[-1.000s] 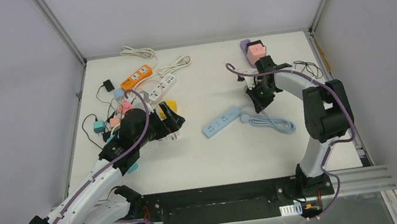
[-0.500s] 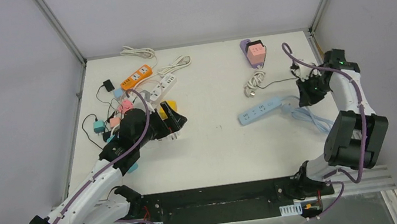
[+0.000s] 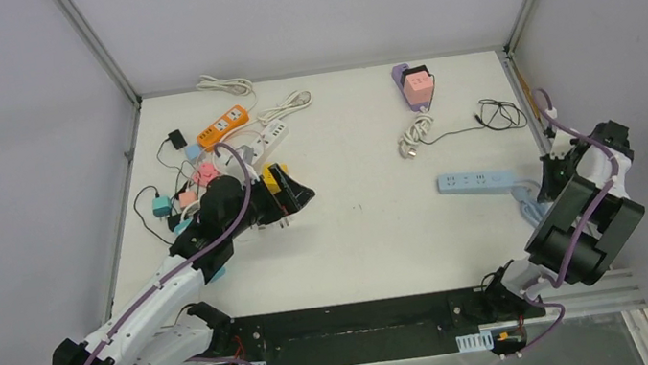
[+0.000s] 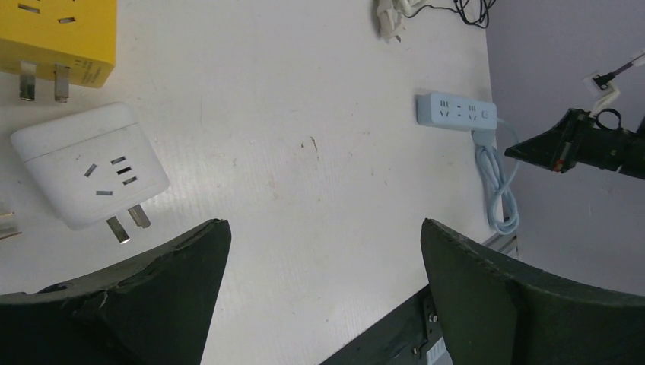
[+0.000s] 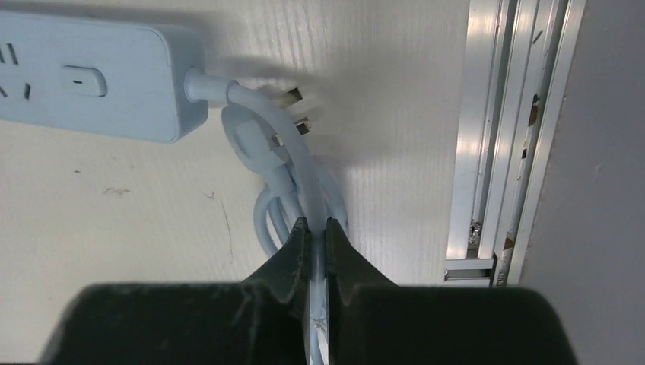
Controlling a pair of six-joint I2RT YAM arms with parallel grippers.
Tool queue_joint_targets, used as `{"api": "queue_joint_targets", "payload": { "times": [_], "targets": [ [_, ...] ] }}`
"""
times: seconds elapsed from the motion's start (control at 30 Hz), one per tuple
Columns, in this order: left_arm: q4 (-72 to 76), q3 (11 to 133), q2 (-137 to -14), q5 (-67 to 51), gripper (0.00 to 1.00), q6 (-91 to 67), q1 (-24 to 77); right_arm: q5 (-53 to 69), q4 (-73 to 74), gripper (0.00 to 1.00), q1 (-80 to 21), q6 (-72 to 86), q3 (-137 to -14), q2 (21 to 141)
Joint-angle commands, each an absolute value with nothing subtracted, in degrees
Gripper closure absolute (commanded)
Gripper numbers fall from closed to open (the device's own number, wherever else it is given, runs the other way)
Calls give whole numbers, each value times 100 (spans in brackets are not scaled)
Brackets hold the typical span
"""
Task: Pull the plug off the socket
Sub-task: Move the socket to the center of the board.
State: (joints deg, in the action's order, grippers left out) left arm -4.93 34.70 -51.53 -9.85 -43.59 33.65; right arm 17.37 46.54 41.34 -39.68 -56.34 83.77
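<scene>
A light-blue socket strip [image 3: 475,181] [image 4: 456,112] [image 5: 91,76] lies flat near the table's right edge, and the sockets that show have nothing in them. Its blue cable [image 5: 262,220] is coiled beside it. The cable's plug [image 5: 258,141] lies loose on the table with bare prongs. My right gripper [image 3: 548,183] [image 5: 313,224] [image 4: 563,144] is shut on a strand of that cable, right by the edge. My left gripper [image 3: 295,196] [image 4: 321,224] hangs open over bare table at the left, with a yellow adapter [image 4: 57,38] and a white cube adapter [image 4: 91,163] just beyond its left finger.
A pink plug cube sits on a purple socket block [image 3: 415,84] at the back. A white plug with a black cable [image 3: 499,113] lies behind the blue strip. Orange [image 3: 222,125] and white [image 3: 265,138] strips and small adapters crowd the back left. An aluminium rail [image 5: 494,152] borders the right edge.
My right arm has swung from the table's middle to its right edge, dragging the blue strip rightward by its cable. The left gripper has shifted only slightly and stays open.
</scene>
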Motion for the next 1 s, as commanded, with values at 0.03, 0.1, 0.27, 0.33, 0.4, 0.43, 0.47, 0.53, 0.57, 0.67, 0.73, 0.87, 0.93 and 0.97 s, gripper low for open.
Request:
{"api": "queue_joint_targets", "payload": {
  "times": [0.03, 0.1, 0.27, 0.33, 0.4, 0.43, 0.47, 0.53, 0.57, 0.67, 0.73, 0.87, 0.93, 0.97],
  "targets": [
    [139, 3352, -5106, -1223, 1, -4540, 3331, 1041, 3406, 100, 4183, -3215, -5019, 7800],
    [141, 3356, -5110, -1253, 1, -4543, 3331, 780, 3179, 100, 4179, -3128, -4899, 7886],
    [108, 3366, -5102, -1274, 1, -4515, 3325, 808, 3385, 73, 4243, -3184, -5155, 8273],
    [106, 3358, -5083, -1262, 1, -4496, 3324, 1018, 3588, 57, 4254, -3314, -5302, 8261],
    [105, 3341, -5079, -1240, 1, -4467, 3330, 1257, 3795, 47, 4243, -3377, -5454, 8206],
    [105, 3340, -5049, -1220, 1, -4444, 3330, 1407, 3948, 44, 4245, -3427, -5575, 8189],
    [112, 3333, -5027, -1197, 1, -4418, 3328, 1550, 4085, 43, 4238, -3462, -5699, 8179],
    [190, 3296, -4922, -1125, 1, -4378, 3330, 1851, 4340, 41, 4208, -3505, -5931, 8166],
    [226, 3274, -4866, -1077, 1, -4361, 3331, 1983, 4455, 40, 4158, -3529, -6038, 8161],
    [246, 3252, -4721, -978, 1, -4283, 3328, 2517, 4757, 39, 3966, -3550, -6315, 8122],
    [246, 3243, -4663, -938, 1, -4250, 3326, 2876, 5014, 39, 3686, -3610, -6534, 8148],
    [225, 3260, -4609, -851, 1, -4153, 3331, 3976, 5251, 39, 3064, -3346, -6940, 8320],
    [222, 3237, -4466, -711, 1, -4084, 3328, 4166, 5072, 39, 2589, -2957, -7079, 8479],
    [201, 3228, -4372, -626, 1, -4034, 3331, 4165, 4943, 39, 2293, -2771, -7155, 8583]
  ]
}}
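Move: The shut right fingers hold the light-blue cable about 7 cm above the board, near its right edge. The socket lies roughly 13 cm to the left, 6 cm ahead and 5 cm below; its own plug lies some 3 cm left and 4 cm ahead, and the black cable coil 20 cm ahead and 4 cm left. From the left hand the socket lies about 34 cm right, 4 cm ahead and 17 cm down. Lower the right gripper a little, some 2 cm, easing it back and to the right, and open the shut fingers a bit over halfway to let go of the light-blue cable. Then lift away about 9 cm while sweeping forward and left by as much, in over the board towards the socket, tipping the fingers somewhat forward. Raise the empty, open left hand slightly. ##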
